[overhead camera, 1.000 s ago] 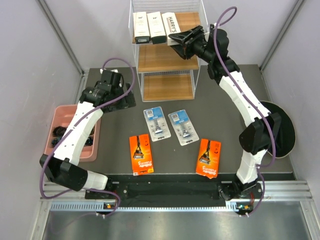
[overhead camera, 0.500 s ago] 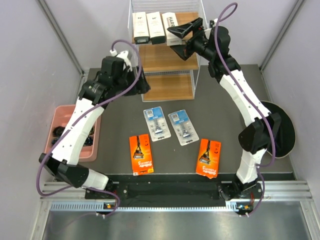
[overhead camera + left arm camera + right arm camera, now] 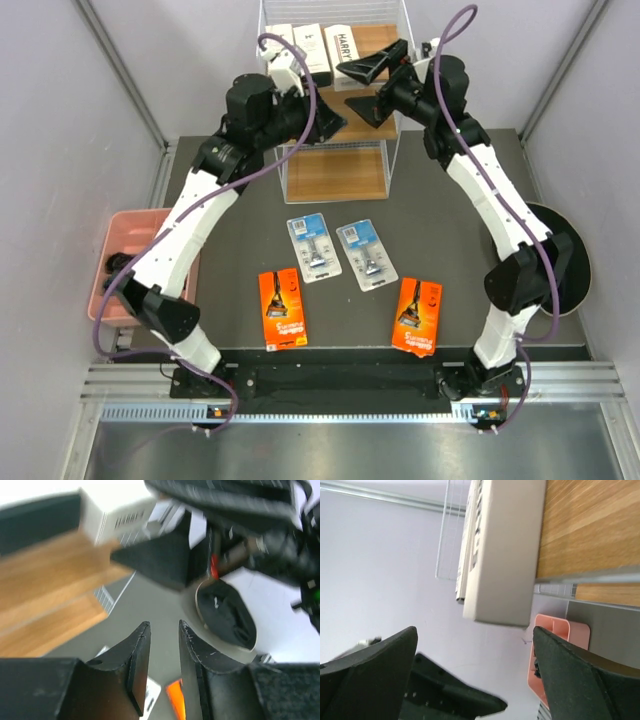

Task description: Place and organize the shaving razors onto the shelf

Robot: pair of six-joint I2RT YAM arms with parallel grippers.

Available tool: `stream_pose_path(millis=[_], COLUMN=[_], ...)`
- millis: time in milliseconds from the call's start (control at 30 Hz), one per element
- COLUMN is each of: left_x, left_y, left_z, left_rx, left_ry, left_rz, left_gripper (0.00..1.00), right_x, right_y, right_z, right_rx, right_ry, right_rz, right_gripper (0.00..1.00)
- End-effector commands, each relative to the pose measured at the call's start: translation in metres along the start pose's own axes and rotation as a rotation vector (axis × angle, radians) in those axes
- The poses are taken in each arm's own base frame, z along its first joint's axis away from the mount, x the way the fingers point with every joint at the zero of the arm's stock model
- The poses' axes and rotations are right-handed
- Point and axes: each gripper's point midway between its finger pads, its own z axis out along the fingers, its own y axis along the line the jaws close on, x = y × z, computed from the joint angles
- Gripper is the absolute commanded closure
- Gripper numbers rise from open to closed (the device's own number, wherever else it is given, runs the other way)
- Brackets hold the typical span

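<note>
Three long white razor boxes lie side by side on the top tier of the shelf (image 3: 335, 175); the rightmost is the HARRY'S box (image 3: 342, 42) (image 3: 505, 550) (image 3: 120, 515). My right gripper (image 3: 345, 85) (image 3: 474, 629) hangs wide open just in front of that box's near end, touching nothing. My left gripper (image 3: 330, 120) (image 3: 164, 625) is raised beside the shelf's middle tier, close to the right one, its jaws a narrow gap apart with nothing between. On the table lie two blue blister packs (image 3: 314, 247) (image 3: 366, 255) and two orange cards (image 3: 283, 308) (image 3: 417, 315).
A pink compartment tray (image 3: 125, 260) (image 3: 552, 650) with dark small items sits at the left table edge. A round bin with a black inside lies at the right edge. The two arms' heads nearly meet in front of the shelf's wire frame (image 3: 395, 150).
My left arm has swung from near the pink tray up to the shelf front, and its jaws have narrowed. My right jaws have spread wide, leaving the HARRY'S box lying free on the top tier.
</note>
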Motion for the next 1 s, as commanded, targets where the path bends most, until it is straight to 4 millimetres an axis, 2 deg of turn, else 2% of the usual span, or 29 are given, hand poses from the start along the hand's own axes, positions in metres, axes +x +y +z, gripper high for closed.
stream_pose_path(millis=[0, 67, 100, 133, 333, 400, 600, 967], left_x=[-0.047, -0.051, -0.047, -0.052, -0.052, -0.057, -0.073, -0.077], left_y=[-0.033, -0.031, -0.026, -0.028, -0.016, -0.011, 0.008, 0.036], left_z=[0.013, 0.024, 0.034, 0.035, 0.055, 0.058, 0.06, 0.071], left_rx=[0.146, 0.148, 0.143, 0.146, 0.129, 0.11, 0.006, -0.082], left_ry=[-0.143, -0.155, -0.143, -0.156, -0.196, -0.226, -0.309, -0.338], left_rz=[0.001, -0.005, -0.017, -0.016, -0.05, -0.057, -0.049, -0.056], left_gripper=[0.66, 0.66, 0.66, 0.66, 0.65, 0.65, 0.64, 0.63], right_x=[0.012, 0.013, 0.012, 0.012, 0.016, 0.015, 0.014, 0.015], right_y=[0.059, 0.061, 0.062, 0.06, 0.067, 0.073, 0.067, 0.077], right_z=[-0.039, -0.046, -0.048, -0.05, -0.065, -0.072, -0.088, -0.121], right_rx=[-0.117, -0.117, -0.12, -0.115, -0.113, -0.117, -0.078, -0.077], right_ry=[0.023, 0.015, 0.011, 0.011, 0.007, 0.0, -0.002, -0.035], right_rz=[-0.104, -0.109, -0.111, -0.11, -0.131, -0.154, -0.175, -0.218], right_gripper=[0.03, 0.03, 0.03, 0.03, 0.02, 0.02, 0.02, 0.02])
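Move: Ahead of the left hand by some 15 cm, about level sideways and 3 cm higher, lies the middle of the HARRY'S box, its near end much closer. The nearest white box lies 6 cm to the left of it and the outer white box 12 cm to the left of it, both about as far out. From the right hand the HARRY'S box's middle is about 8 cm ahead, 1 cm left and level in height. Backing off from the HARRY'S box with fingers still wide open, the right hand draws back about 9 cm while rising and swinging right some 5 cm each. The left hand, fingers staying part-open, takes its place: first forward and right, then mostly straight forward, about 9 cm in all, rising a little before dipping, up close to the box's near end. ##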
